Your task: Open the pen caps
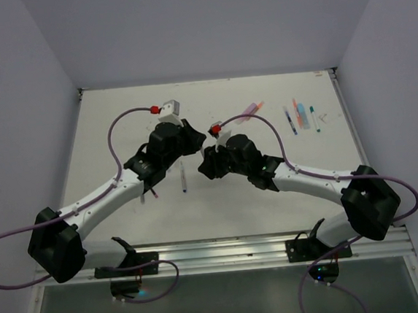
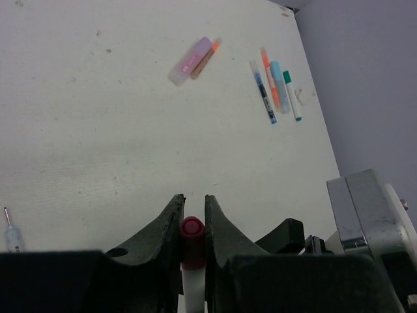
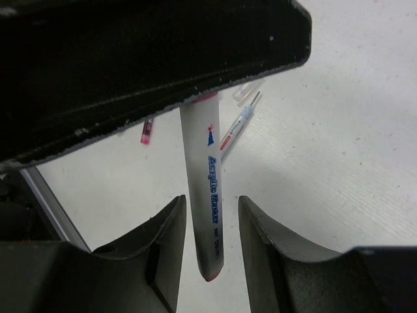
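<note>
My left gripper (image 2: 193, 205) is shut on the red pen cap (image 2: 191, 238) of a white marker, whose body runs down between the fingers. In the right wrist view that marker (image 3: 208, 189), printed "Acrylic Marker", hangs from the left gripper's black body. Its lower end sits between the fingers of my open right gripper (image 3: 212, 208), with a gap on the right side. From above, both grippers meet over the table's middle: left gripper (image 1: 190, 145), right gripper (image 1: 207, 156).
A purple highlighter (image 2: 190, 60) and an orange pen (image 2: 206, 57) lie together further out. Several pens (image 2: 277, 88) lie side by side at the far right. A thin pen (image 1: 184, 179) lies below the grippers, with a small pink cap (image 3: 147, 132) close by.
</note>
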Tool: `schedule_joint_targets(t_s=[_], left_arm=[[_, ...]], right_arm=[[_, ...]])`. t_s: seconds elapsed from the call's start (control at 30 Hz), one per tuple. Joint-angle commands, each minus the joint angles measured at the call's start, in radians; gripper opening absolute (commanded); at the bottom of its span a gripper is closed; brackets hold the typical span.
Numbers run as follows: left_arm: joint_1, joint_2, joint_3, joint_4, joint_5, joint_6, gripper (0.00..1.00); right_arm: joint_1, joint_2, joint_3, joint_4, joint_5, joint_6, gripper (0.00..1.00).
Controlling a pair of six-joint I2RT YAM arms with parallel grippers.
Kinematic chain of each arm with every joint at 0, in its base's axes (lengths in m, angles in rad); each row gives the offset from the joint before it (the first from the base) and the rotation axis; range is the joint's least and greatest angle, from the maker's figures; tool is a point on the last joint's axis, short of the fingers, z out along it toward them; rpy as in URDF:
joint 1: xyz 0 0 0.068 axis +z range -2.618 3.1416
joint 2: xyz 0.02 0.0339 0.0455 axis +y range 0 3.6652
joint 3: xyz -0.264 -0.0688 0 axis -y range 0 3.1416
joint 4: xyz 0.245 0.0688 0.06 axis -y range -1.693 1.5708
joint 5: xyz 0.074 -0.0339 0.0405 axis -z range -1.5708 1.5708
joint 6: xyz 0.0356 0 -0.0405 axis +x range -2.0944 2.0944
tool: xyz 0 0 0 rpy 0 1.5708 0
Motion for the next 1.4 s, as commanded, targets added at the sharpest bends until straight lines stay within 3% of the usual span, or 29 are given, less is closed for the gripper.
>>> schedule_joint_targets(t_s=[0.0,0.27,0.37,0.5,1.0,1.37], left_arm=[[-0.002,-0.022,-0.019,0.070,0.014,0.021,0.00],[-0.002,-0.025,-0.031,0.091,0.028,0.007,0.00],[-0.002,-0.030,-0.031,0.093,0.013,0.009,0.00],[0.001,-0.041,-0.028,0.135,0.006,0.010,0.00],[0.078,-0.032,0.208,0.355,-0.093,0.095,0.00],[0.178,0.019,0.443,0.407,-0.156,0.139,0.00]], right_arm=[[0.001,-0.004,-0.001,0.068,-0.007,0.005,0.41],[0.001,0.004,0.013,0.070,-0.005,-0.004,0.32],[0.001,0.002,-0.002,0.071,-0.007,-0.004,0.14],[0.002,-0.001,-0.037,0.074,-0.020,-0.002,0.00],[0.012,0.017,-0.179,0.113,-0.036,0.013,0.00],[0.058,0.080,-0.235,0.171,-0.025,0.045,0.00]])
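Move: The white marker with the pink cap is still held cap-end up in the left fingers, its middle about 4 cm back from and 4 cm below the left hand. From the right hand, whose parted fingers straddle its lower body, that middle lies some 2 cm ahead and 3 cm up. On the table, about 14 cm below the right hand, the bare-tipped pen lies roughly 2 cm ahead and 8 cm left, the red pen about 19 cm left and level with it. The marker's lower body gets pinched near its tail as the right fingers close around it, while the left fingers keep their hold on the pink cap. Then both hands carry it up together, about 6 cm, and some 3 cm forward, away from the table; on the way the right wrist swings its fingers upward by roughly 20 degrees and the left tips up slightly. ##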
